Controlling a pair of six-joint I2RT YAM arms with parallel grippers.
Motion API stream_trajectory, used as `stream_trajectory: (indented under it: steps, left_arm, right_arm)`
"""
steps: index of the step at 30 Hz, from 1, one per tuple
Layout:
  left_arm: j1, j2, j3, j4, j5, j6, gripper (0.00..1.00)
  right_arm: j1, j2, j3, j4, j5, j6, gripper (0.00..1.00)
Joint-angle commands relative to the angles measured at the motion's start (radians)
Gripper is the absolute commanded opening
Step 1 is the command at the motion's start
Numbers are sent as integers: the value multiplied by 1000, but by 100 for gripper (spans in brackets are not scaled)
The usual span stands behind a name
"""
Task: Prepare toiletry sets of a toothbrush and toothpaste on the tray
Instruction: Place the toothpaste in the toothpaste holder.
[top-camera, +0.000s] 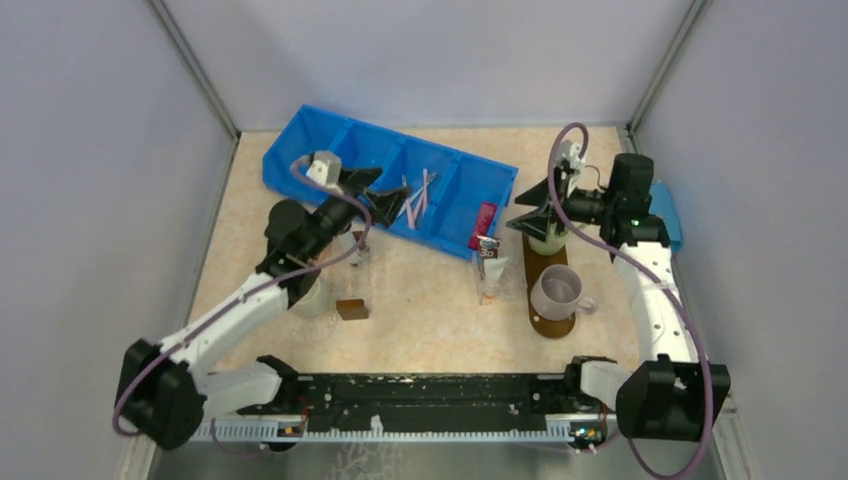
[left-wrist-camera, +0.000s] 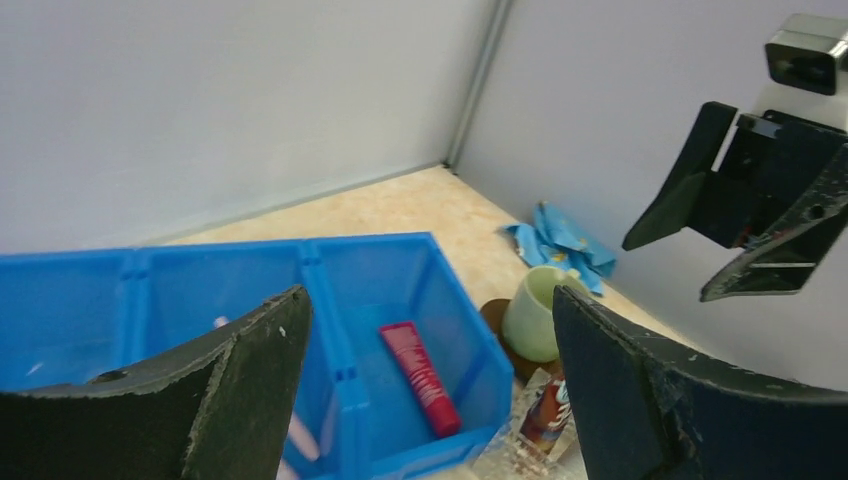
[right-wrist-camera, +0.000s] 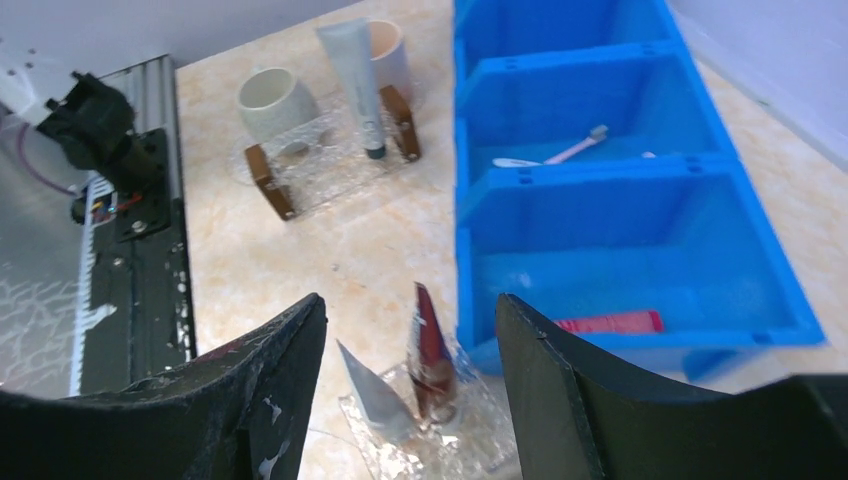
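The dark brown oval tray (top-camera: 551, 326) lies at the right and carries a pale green mug (top-camera: 548, 242) and a grey mug (top-camera: 556, 290). Pink and white toothbrushes (top-camera: 420, 195) lie in the blue compartment bin (top-camera: 330, 140). A red toothpaste tube (left-wrist-camera: 420, 378) lies in the bin's end compartment. A dark red tube (right-wrist-camera: 430, 355) and a white tube (right-wrist-camera: 375, 395) stand in a clear holder (top-camera: 490, 280) left of the tray. My left gripper (left-wrist-camera: 428, 300) hovers open and empty over the bin. My right gripper (right-wrist-camera: 410, 300) is open and empty, in the air near the green mug.
At the left stands a second clear holder with small brown blocks (top-camera: 352, 309), a white mug (right-wrist-camera: 272, 100), a cup and an upright pale tube (right-wrist-camera: 355, 80). A blue cloth (left-wrist-camera: 560, 240) lies by the right wall. Walls enclose three sides.
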Motion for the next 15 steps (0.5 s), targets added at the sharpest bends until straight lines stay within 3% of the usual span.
stream_trajectory:
  steps: [1,8,15]
  left_arm:
    - [-3,181,181,44,181,-66,92]
    - [-83,502,633,-306,69,169,87]
    - [-102,778,925,-555,53,245,63]
  right_arm:
    - [-97,-22,49,88,-2,88,63]
    - [-187,37,88,66,104,76,63]
    - [-263,79,67,40,155,12,63]
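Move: Down in the tray's right-hand compartment, the red toothpaste lies about 7 cm ahead of the left hand, 19 cm to its right and some 30 cm below. The toothbrushes lie about 13 cm ahead and 5 cm right; the right clear holder with its tubes is 4 cm back and 22 cm right. The green mug stands roughly 14 cm right of the red toothpaste, 4 cm nearer the base. From the right hand, the toothpaste is 8 cm ahead, 3 cm left, 25 cm below. Sweeping right and forward high above the tray, the empty left hand travels some 17 cm past the toothbrushes towards the red toothpaste's compartment, staying well above it, its left side rolling up about 15 degrees while the fingers close part-way on nothing. The right hand, empty and open, swings about 10 cm right and forward, turning clockwise, from beside the clear holder to above the green mug. ##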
